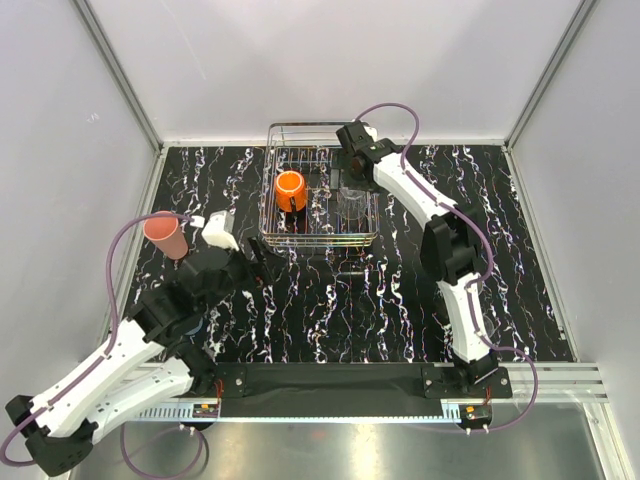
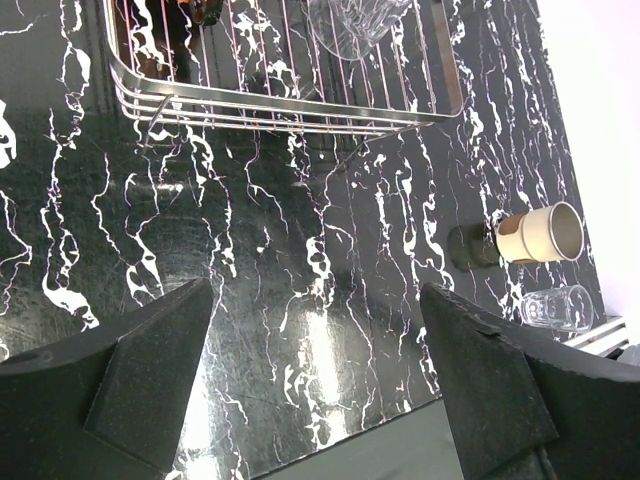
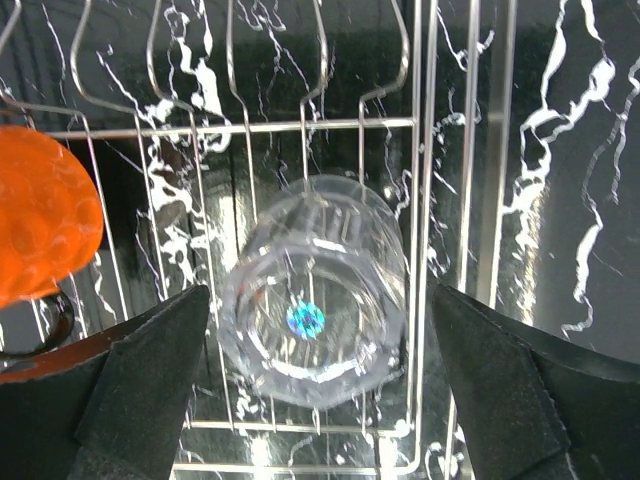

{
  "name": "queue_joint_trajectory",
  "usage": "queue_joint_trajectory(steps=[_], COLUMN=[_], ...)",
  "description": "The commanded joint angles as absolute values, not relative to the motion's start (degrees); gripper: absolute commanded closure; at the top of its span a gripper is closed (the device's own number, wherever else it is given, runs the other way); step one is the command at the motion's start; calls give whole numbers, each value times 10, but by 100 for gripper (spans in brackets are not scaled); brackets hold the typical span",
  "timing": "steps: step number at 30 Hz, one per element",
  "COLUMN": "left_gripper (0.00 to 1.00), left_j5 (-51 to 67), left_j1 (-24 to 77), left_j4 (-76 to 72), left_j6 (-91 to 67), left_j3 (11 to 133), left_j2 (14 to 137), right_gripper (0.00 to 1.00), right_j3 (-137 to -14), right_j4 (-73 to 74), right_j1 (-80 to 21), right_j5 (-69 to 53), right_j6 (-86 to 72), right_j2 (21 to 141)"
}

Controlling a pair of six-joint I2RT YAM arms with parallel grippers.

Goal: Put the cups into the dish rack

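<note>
The silver wire dish rack (image 1: 275, 235) stands at the back middle of the table. An orange mug (image 1: 290, 190) sits in its left part and also shows in the right wrist view (image 3: 40, 220). A clear glass (image 1: 355, 203) sits in its right part. My right gripper (image 1: 352, 170) hovers over the rack, open, with the glass (image 3: 315, 300) below between the fingers and untouched. My left gripper (image 1: 265, 258) is open and empty above bare table in front of the rack (image 2: 280, 105). A salmon-pink tumbler (image 1: 165, 235) stands at the left.
In the left wrist view a beige cup (image 2: 540, 235) stands upright and a clear glass (image 2: 555, 307) stands near a table edge; neither shows in the top view. White walls enclose the table. The right arm's elbow (image 1: 450, 250) reaches over the right half.
</note>
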State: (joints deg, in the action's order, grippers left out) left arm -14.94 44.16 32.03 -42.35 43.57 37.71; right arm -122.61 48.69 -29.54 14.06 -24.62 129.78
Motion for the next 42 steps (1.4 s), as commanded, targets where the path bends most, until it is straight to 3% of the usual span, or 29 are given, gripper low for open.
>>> queue_joint_trajectory(steps=[1, 9, 16, 27, 34, 42], left_gripper=[10, 9, 7, 9, 21, 30], left_j5=[-142, -159, -203, -178, -125, -159], left_j1=[439, 438, 429, 245, 47, 0], left_j4=[324, 407, 480, 569, 552, 475], left_j6=[-435, -447, -433, -322, -286, -240], left_j3=[471, 509, 583, 764, 804, 812], left_j2=[395, 424, 461, 639, 734, 811], right_gripper=[0, 0, 0, 0, 0, 0], right_j3=[-1238, -1054, -909, -733, -656, -659], right_j4=[504, 554, 605, 484, 413, 462], right_j1=[-308, -320, -320, -322, -321, -321], right_j5=[159, 198, 257, 110, 9, 10], right_j6=[-240, -330, -373, -388, -346, -308], right_j2=[1203, 1015, 930, 753, 640, 606])
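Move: The pink cup stands about 13 cm ahead of the left hand, 27 cm to its left and some 16 cm below; the blue cup is roughly 7 cm back from that hand, 21 cm to its left and 17 cm below. The right hand's open fingers still straddle the glass cup in the rack, its middle straight under the hand by about 4 cm. From the right hand, the orange mug is 14 cm left and 2 cm farther out. Leftward and forward, after a small dip, the left hand swings about 24 cm towards the pink cup, turning counter-clockwise some 30 degrees, tipping down and partly narrowing its fingers. Meanwhile the right hand, wide open, rises clear of the glass cup and draws back about 25 cm, drifting right, out over open marble, dipping once and rising again as it rolls its left side up. ##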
